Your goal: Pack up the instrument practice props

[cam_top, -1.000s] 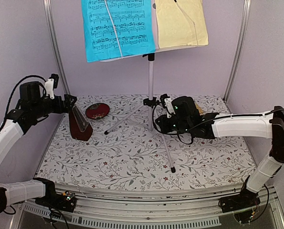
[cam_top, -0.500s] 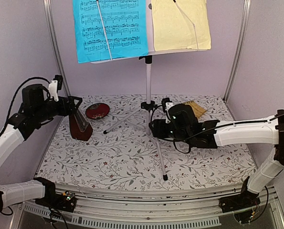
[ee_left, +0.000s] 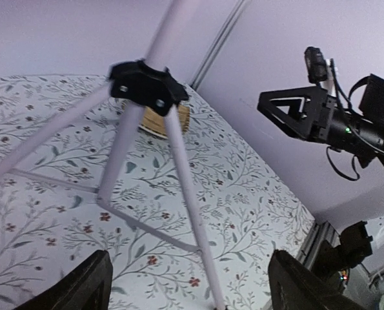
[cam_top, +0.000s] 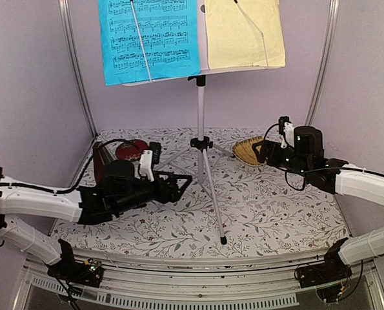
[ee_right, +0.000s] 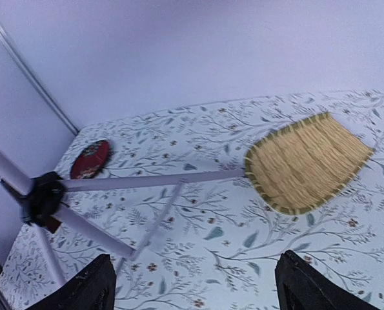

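The silver music stand (cam_top: 201, 110) stands upright mid-table on its tripod. A blue music sheet (cam_top: 150, 39) and a pale-yellow one (cam_top: 243, 32) rest on its desk. The dark red-brown metronome (cam_top: 99, 165) is at the left, mostly hidden behind my left arm. My left gripper (cam_top: 184, 186) is open, low and just left of the stand's front leg (ee_left: 185, 194); the tripod hub (ee_left: 143, 87) is ahead of my left gripper (ee_left: 192, 290). To the right of the stand, my right gripper (cam_top: 257, 153) is open and holds nothing. In the right wrist view, table shows between the fingers of my right gripper (ee_right: 198, 287).
A red oval dish (cam_top: 130, 148) lies at the back left, also seen in the right wrist view (ee_right: 90, 159). A woven straw fan-shaped tray (ee_right: 304, 161) lies at the back right, next to one tripod leg tip. Metal frame posts (cam_top: 75, 64) stand at both back corners.
The right gripper opened, let go of the stand and drew back to the right. The left arm swung from the metronome to the tripod's front leg. The stand stayed upright.
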Tool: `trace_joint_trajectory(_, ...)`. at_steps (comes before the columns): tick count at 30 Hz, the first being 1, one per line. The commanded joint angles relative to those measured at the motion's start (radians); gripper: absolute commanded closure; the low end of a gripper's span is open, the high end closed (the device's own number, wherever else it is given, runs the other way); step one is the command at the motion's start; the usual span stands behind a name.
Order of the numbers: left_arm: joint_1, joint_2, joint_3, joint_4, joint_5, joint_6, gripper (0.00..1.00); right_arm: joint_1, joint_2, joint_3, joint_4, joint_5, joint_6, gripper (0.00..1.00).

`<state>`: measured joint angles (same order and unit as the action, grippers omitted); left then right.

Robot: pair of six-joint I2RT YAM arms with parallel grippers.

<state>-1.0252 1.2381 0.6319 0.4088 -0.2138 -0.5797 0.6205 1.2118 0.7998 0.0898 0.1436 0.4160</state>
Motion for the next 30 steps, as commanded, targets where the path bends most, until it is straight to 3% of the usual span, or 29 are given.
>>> trace_joint_trajectory(1, -0.065, 0.210, 0.129, 0.278, -0.001, -0.104, 0.15, -0.119, -0.042, -0.060, -0.034, -0.178, 0.023, 0.13)
trace_joint_trajectory(10, -0.047, 0.485, 0.304, 0.189, -0.090, -0.235, 0.10, -0.169, -0.115, -0.123, -0.010, -0.215, 0.051, 0.12)
trace_joint_trajectory(14, -0.030, 0.546, 0.364, 0.163, -0.084, -0.238, 0.14, -0.171, -0.128, -0.135, 0.001, -0.217, 0.064, 0.12)
trace_joint_trajectory(21, 0.014, 0.600, 0.386, 0.189, -0.063, -0.234, 0.57, -0.171, -0.154, -0.160, 0.002, -0.197, 0.074, 0.12)
trace_joint_trajectory(30, 0.033, 0.611, 0.423, 0.161, -0.032, -0.173, 0.95, -0.173, -0.195, -0.173, -0.011, -0.160, 0.082, 0.12)
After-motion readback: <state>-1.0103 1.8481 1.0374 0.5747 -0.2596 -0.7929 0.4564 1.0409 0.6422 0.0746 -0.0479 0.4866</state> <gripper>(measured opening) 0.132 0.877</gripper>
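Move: The music stand's front leg, just under its black hub, lies about 10 cm to the right of the open left hand, some 8 cm ahead and 5 cm lower; the hub is about 9 cm ahead and 10 cm right, nearly level in height. The leg's foot rests roughly 12 cm back and 16 cm right, some 20 cm below. From the right hand the gripping spot is about 16 cm left, 2 cm back and 6 cm lower. Left hand goes about 10 cm right, 8 forward, 5 down and pinches the leg; right hand drifts right. ##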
